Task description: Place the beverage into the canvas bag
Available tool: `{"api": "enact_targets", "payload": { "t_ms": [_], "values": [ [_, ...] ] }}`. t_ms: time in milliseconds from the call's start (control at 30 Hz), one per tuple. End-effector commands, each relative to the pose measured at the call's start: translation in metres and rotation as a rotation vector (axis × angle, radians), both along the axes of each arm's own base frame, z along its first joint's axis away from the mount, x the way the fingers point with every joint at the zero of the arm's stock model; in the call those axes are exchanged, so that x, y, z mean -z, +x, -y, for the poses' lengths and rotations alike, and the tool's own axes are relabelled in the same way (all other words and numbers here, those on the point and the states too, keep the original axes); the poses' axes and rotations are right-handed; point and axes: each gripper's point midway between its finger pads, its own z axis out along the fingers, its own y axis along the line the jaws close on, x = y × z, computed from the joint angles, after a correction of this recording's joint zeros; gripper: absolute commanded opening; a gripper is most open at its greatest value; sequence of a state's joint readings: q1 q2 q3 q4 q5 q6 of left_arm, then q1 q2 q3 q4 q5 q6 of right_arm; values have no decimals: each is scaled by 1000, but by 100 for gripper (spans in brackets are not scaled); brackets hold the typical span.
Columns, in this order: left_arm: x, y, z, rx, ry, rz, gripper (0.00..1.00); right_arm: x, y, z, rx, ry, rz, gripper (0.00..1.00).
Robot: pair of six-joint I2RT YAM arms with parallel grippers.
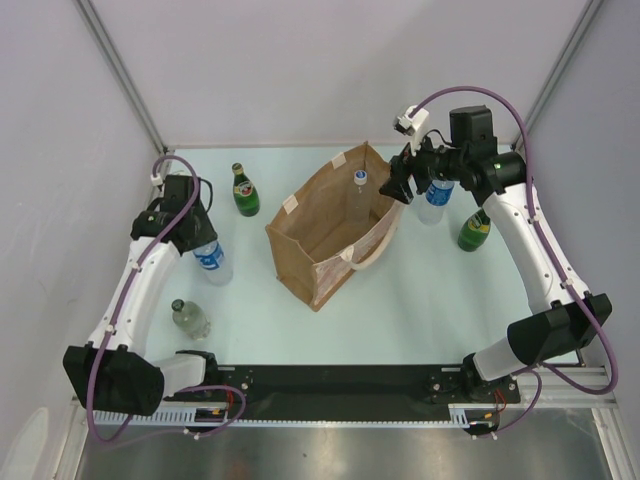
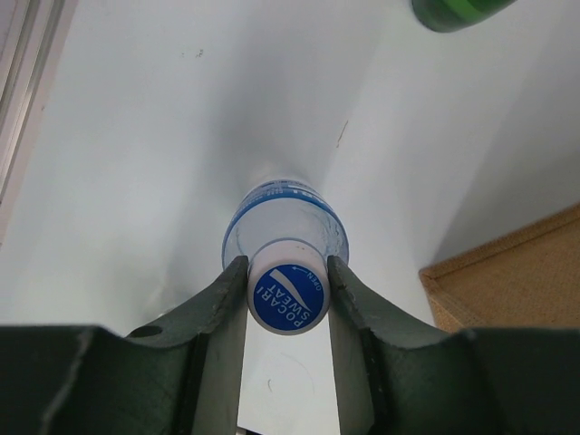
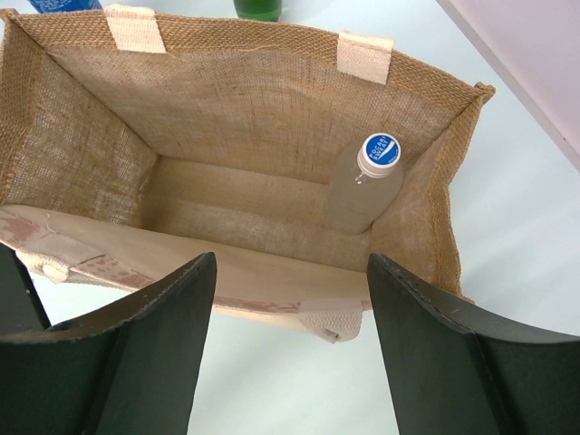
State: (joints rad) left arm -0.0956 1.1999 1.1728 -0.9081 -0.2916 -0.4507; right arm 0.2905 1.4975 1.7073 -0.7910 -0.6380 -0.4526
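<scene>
The tan canvas bag (image 1: 318,262) stands open mid-table, its cream handles hanging over the rim. One Pocari Sweat bottle (image 1: 359,189) stands upright inside it, in the far right corner, and shows in the right wrist view (image 3: 367,186). My right gripper (image 1: 396,188) is open and empty, above the table just outside the bag's right rim (image 3: 291,261). My left gripper (image 1: 203,240) is shut on the cap of a second Pocari Sweat bottle (image 2: 286,294) (image 1: 214,265), which stands on the table left of the bag.
A green bottle (image 1: 245,190) stands behind the left gripper, and a clear bottle (image 1: 190,318) in front of it. Right of the bag stand another blue-labelled bottle (image 1: 436,200) and a green bottle (image 1: 474,230). The bag's corner (image 2: 517,272) lies right of the left gripper.
</scene>
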Motion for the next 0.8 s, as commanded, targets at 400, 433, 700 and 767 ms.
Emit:
{"api": "enact_targets", "payload": {
  "t_ms": [400, 433, 700, 767],
  "values": [
    [-132, 12, 49, 427, -59, 402, 0, -24, -6, 5, -3, 30, 64, 73],
    [-141, 11, 52, 441, -55, 438, 0, -25, -6, 5, -4, 32, 66, 73],
    [-243, -2, 84, 632, -30, 745, 0, -26, -5, 9, 6, 39, 61, 73],
    [-263, -4, 92, 667, -20, 794, 0, -28, -5, 9, 6, 43, 63, 73]
  ]
}}
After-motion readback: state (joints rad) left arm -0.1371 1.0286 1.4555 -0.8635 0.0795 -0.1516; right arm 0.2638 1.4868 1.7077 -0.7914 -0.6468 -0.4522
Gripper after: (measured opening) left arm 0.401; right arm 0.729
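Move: The left fingers are already shut on the cap of the blue-labelled bottle, which stands on the table. The canvas bag's middle is about 28 cm to this hand's right, some 11 cm ahead and 7 cm below. The green bottle stands roughly 20 cm ahead and 7 cm right, the small clear bottle about 16 cm back and 4 cm left, both some 10 cm lower. From the right hand, the bag lies about 6 cm ahead, 9 cm left and 20 cm down. Keeping its pinch on the cap, the left hand hesitates briefly, then hoists the blue-labelled bottle off the table, about 16 cm up and accelerating. It swings some 6 cm right, closing the sideways gap to the bag, while the wrist turns about 30 degrees clockwise and the fingertips tip up and outward by roughly 25. ##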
